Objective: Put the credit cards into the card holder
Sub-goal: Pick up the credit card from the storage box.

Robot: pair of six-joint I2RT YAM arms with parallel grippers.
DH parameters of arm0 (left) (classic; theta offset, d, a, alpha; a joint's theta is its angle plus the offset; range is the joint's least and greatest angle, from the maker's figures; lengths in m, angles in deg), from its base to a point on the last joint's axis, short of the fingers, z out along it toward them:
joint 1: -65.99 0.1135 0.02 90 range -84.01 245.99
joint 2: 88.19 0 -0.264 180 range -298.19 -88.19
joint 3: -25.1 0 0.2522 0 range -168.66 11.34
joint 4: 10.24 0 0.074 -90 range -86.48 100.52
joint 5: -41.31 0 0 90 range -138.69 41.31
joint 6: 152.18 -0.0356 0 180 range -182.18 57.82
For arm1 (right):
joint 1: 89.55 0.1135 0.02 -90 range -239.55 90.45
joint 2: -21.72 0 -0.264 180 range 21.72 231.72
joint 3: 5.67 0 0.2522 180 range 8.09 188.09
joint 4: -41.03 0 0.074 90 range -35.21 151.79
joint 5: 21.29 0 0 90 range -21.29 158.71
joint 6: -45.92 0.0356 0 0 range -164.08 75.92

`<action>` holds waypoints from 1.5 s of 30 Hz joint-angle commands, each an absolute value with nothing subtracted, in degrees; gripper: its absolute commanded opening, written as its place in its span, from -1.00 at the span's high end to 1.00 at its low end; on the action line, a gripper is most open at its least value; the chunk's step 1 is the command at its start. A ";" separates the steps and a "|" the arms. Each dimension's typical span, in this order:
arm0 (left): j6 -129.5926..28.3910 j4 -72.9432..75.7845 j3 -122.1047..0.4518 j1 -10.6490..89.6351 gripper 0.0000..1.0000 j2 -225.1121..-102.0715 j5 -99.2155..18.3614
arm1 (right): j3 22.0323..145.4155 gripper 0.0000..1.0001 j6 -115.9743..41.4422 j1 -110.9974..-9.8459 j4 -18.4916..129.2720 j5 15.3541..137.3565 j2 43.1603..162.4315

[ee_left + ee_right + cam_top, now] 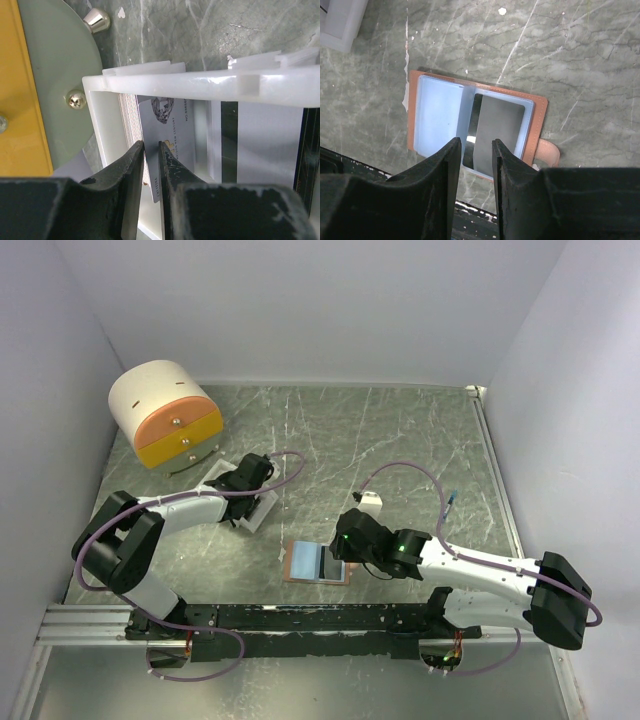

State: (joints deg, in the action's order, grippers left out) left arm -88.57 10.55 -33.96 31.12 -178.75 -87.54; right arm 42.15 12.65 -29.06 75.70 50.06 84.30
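In the left wrist view a pale credit card (165,125) with small print stands on edge in the small white box (200,82). My left gripper (151,145) straddles its lower corner. The jaws are narrow, one finger lies against the card and a slim gap shows on the other side. More cards (270,145) stand further along in the box. The card holder (437,112) lies open on the table, pale blue inside with a salmon rim. A grey card (502,122) sits in its right pocket. My right gripper (476,142) hovers over it, open and empty. From above, the holder (318,562) lies between the arms.
The round cream-and-orange drawer unit (165,415) stands at the back left, close behind the white box (250,510). Its yellow front (20,100) and metal knobs fill the left of the left wrist view. Walls enclose the table on three sides. A black rail (300,618) runs along the near edge.
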 commanded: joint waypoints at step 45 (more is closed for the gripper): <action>-51.50 35.21 -46.64 31.41 0.86 -152.12 -54.37 | 38.90 0.40 13.94 -28.89 60.79 57.28 76.52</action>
State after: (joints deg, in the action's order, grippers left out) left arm -59.77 35.45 -46.37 31.19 -156.81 -65.70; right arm 40.89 13.15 -29.06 68.60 54.87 79.52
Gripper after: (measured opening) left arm 0.075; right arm 0.312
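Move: The credit card stands in the storage box already between the left hand's half-open fingertips, its middle about 2 cm ahead and 2 cm below. The storage box's middle is some 3 cm right, 2 cm back and 4 cm down; the drawer cabinet is about 13 cm left and 14 cm ahead. From the right hand, the card lies roughly 26 cm left, 19 cm ahead and 3 cm lower. Left fingers pinch the credit card, lift it some 11 cm, veering right and back, rolling; right hand rises slightly. ##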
